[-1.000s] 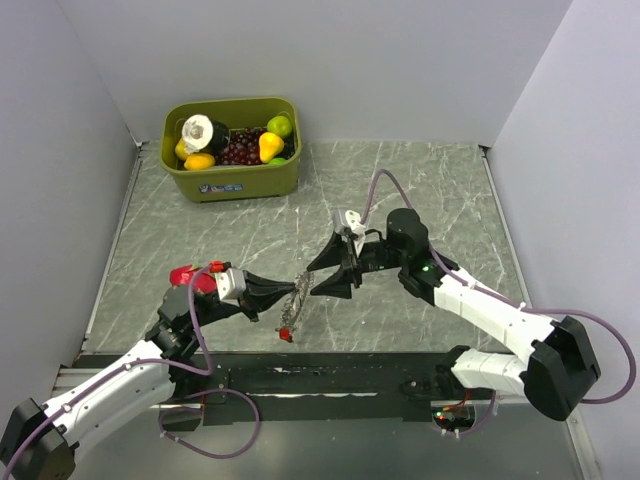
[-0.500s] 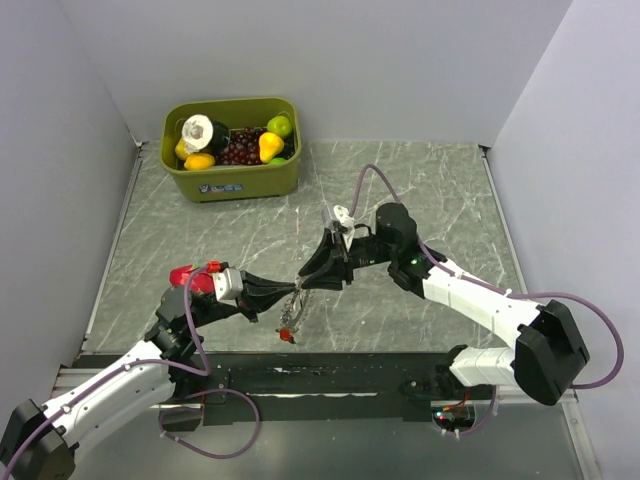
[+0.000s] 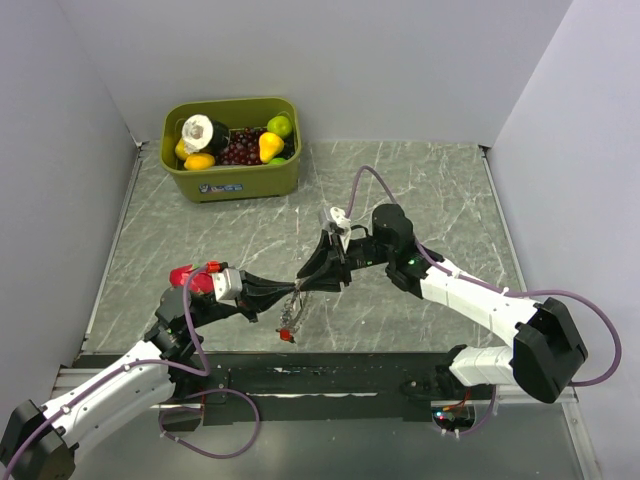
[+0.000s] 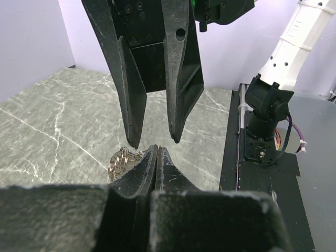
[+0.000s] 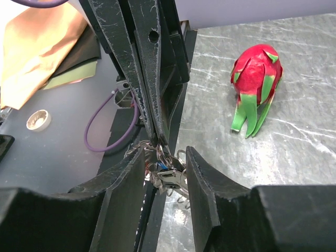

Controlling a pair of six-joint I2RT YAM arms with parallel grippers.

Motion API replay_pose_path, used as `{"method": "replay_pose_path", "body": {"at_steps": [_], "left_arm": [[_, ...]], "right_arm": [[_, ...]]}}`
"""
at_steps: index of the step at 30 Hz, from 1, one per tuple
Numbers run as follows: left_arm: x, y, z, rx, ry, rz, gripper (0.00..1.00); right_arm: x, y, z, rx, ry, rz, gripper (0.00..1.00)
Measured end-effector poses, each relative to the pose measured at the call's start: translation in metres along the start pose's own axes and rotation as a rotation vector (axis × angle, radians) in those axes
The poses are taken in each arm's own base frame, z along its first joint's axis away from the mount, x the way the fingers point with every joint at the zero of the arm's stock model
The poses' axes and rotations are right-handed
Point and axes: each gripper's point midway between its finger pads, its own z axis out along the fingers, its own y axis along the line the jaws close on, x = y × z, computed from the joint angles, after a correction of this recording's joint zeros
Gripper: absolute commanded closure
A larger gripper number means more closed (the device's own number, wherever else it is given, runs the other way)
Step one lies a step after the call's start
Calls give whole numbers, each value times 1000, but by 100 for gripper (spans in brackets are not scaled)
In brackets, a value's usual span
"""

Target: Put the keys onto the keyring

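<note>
The keyring (image 5: 169, 153), a thin bundle of wire loops, hangs from my left gripper (image 3: 289, 292), which is shut on it high over the near middle of the table. The left fingers (image 4: 157, 157) press together, with a coil of the keyring (image 4: 119, 160) showing beside them. The keys (image 5: 173, 176), silver blades with a blue head, dangle below in a bunch; a red head (image 3: 285, 335) is lowest. My right gripper (image 5: 164, 152) reaches in from the right, its jaws either side of the bunch and against it. From above, the right gripper (image 3: 308, 283) meets the left one tip to tip.
A green bin (image 3: 232, 182) of toy fruit stands at the back left. A red and green dragon fruit (image 5: 255, 73) lies on the marble table beside the left arm, seen as dragon fruit (image 3: 185, 277) from above. The black front rail (image 3: 300, 375) runs just below the keys.
The right gripper has moved left to the hanging bunch and its jaws have narrowed around the keys. The left gripper has held still, shut on the keyring.
</note>
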Motion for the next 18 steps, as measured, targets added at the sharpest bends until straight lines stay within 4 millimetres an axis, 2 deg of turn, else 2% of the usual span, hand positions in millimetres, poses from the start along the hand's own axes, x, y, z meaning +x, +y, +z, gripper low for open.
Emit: {"method": "replay_pose_path", "body": {"at_steps": [4, 7, 12, 15, 16, 18], "left_arm": [[0, 0, 0, 1, -1, -3, 99], [0, 0, 0, 1, -1, -3, 99], [0, 0, 0, 1, -1, -3, 99], [0, 0, 0, 0, -1, -3, 99], [0, 0, 0, -2, -1, -3, 99], [-1, 0, 0, -3, -2, -3, 99]], "right_arm": [[1, -1, 1, 7, 3, 3, 58], [2, -2, 1, 13, 6, 2, 66], [6, -4, 2, 16, 14, 13, 73], [8, -5, 2, 16, 19, 23, 86], [9, -5, 2, 15, 19, 25, 100], [9, -5, 2, 11, 21, 28, 100]]}}
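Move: My left hand holds the keyring, whose upper end sits right at its fingertips. That end lies between my open right fingers, about 1 cm below their midpoint and level with it otherwise. The rest hangs below, with the red key tag at the bottom some 20 cm under both hands and about 2 cm left. The dragon fruit lies on the table roughly 20 cm left of my left hand, 10 cm ahead and 23 cm down. I sink my right hand about 1 cm, still pointing left at my other fingertips, then bring its fingers from a bit under half open to nearly shut around the keyring's upper end, pinching the rings just beside the left tips. My left hand stays put and keeps its hold. ##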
